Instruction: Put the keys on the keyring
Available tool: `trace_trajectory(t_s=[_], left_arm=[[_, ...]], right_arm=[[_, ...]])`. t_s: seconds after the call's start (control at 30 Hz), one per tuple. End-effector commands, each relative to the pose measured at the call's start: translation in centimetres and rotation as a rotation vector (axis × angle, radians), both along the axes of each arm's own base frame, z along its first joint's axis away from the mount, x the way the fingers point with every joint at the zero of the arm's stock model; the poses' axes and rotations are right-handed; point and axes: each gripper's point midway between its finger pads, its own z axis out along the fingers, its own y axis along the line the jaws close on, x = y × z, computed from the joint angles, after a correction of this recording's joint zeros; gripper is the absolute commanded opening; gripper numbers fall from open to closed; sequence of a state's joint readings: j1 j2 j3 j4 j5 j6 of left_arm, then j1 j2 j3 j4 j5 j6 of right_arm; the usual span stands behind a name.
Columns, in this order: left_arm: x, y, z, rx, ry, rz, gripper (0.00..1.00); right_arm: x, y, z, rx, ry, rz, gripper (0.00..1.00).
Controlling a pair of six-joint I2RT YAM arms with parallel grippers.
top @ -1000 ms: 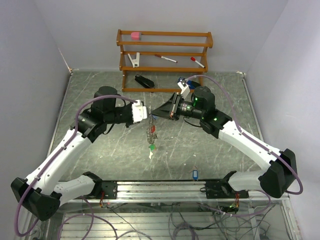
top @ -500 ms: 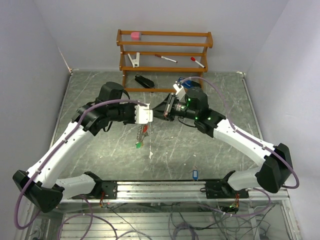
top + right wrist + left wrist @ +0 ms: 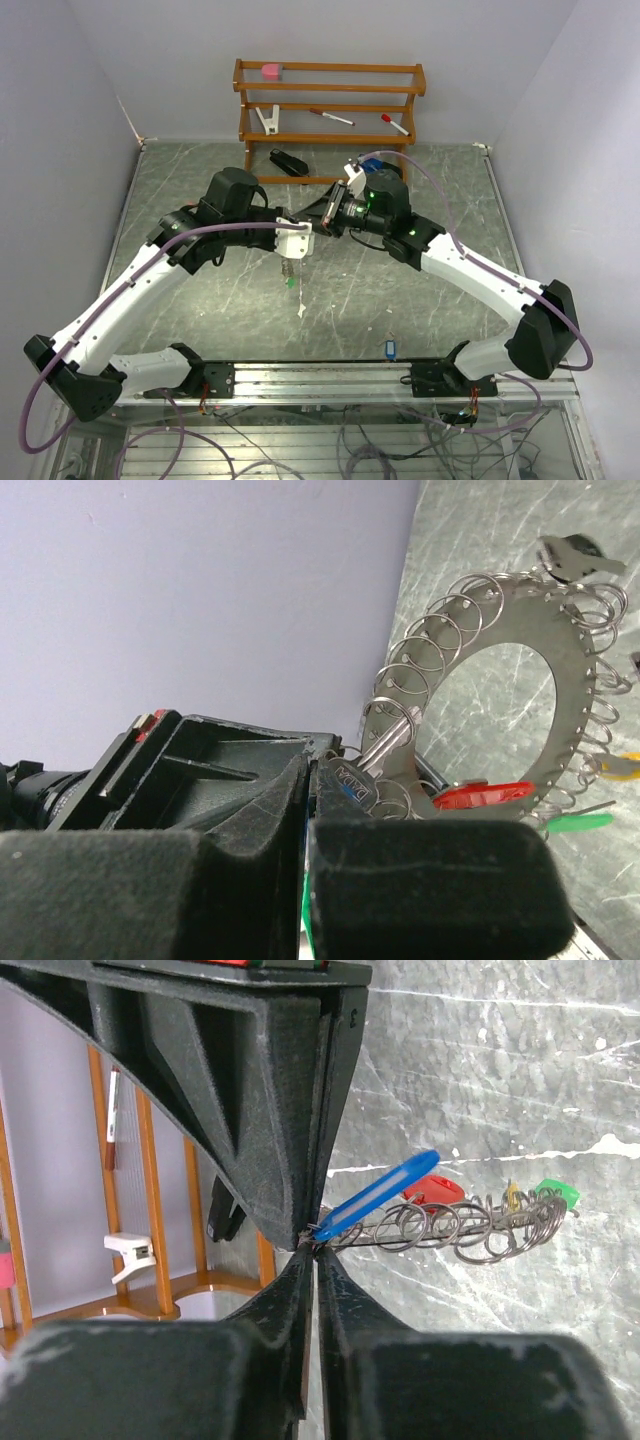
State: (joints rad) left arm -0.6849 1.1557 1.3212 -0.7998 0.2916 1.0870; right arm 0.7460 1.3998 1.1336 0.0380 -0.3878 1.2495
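Observation:
In mid-air over the table's middle, my left gripper (image 3: pixel 296 243) and right gripper (image 3: pixel 322 217) meet tip to tip, both shut. The keyring (image 3: pixel 288 270) hangs below the left gripper, edge-on, with a green tag at its bottom. In the left wrist view my left fingertips (image 3: pixel 312 1246) pinch the keyring (image 3: pixel 450 1226) at its rim, where a blue tag (image 3: pixel 380 1196) sticks out. In the right wrist view the keyring (image 3: pixel 562 685) is a flat ring fringed with small split rings. A silvery key (image 3: pixel 388 752) runs from one split ring to my right gripper (image 3: pixel 312 764), a blue sliver between its fingers.
Another blue-tagged key (image 3: pixel 390 349) lies near the front rail, and a small white mark stains the table. A black stapler (image 3: pixel 289 162) sits low in the wooden rack (image 3: pixel 328 110), which holds a pink block, a white clip and pens. Red tag (image 3: pixel 485 795) hangs on the ring.
Both grippers have shifted back and drawn closer together. The keyring swung from hanging lower and further forward to edge-on just under the left gripper.

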Motion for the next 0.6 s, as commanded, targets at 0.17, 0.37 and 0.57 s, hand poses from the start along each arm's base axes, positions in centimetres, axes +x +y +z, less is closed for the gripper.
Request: trace_trajectory(t_s=[0.17,0.37,0.57], left_arm=[[1.2,-0.1,2.9,-0.119,-0.069,0.102,0.28],[1.7,0.3,3.6,-0.218,-0.053,0.179,0.36],[2.1,1.1,3.7,-0.320,0.027,0.227,0.39]], right_arm=[[-0.3,0.7,3.0,0.062,-0.075,0.031,0.00],[-0.9,0.1,3.4,0.072,-0.092,0.047,0.00],[-1.1,-0.7,3.9,0.069,-0.121,0.061,0.00]])
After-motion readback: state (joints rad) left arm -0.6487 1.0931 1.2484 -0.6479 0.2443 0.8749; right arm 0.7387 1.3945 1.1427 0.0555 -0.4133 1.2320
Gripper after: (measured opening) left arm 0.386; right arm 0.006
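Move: Just back from the left fingertips and some 2 cm below them lies the blue key, 2 cm back, at the keyring's upper end; the red key is about 4 cm back, 1 cm left and 4 cm down. The keyring's middle hangs roughly 5 cm back, straight in line sideways, and 8 cm lower. From the right fingertips, shut at that same end, the blue key is about 2 cm back, 1 cm left and 1 cm below. Letting go at the blue key, the left fingers open from nearly shut to over a third of their range while the hand backs off some 2 cm forward, up and to its left, turning about 15 degrees. The right fingers stay shut on the keyring's upper end, and that hand rises about 1 cm. ##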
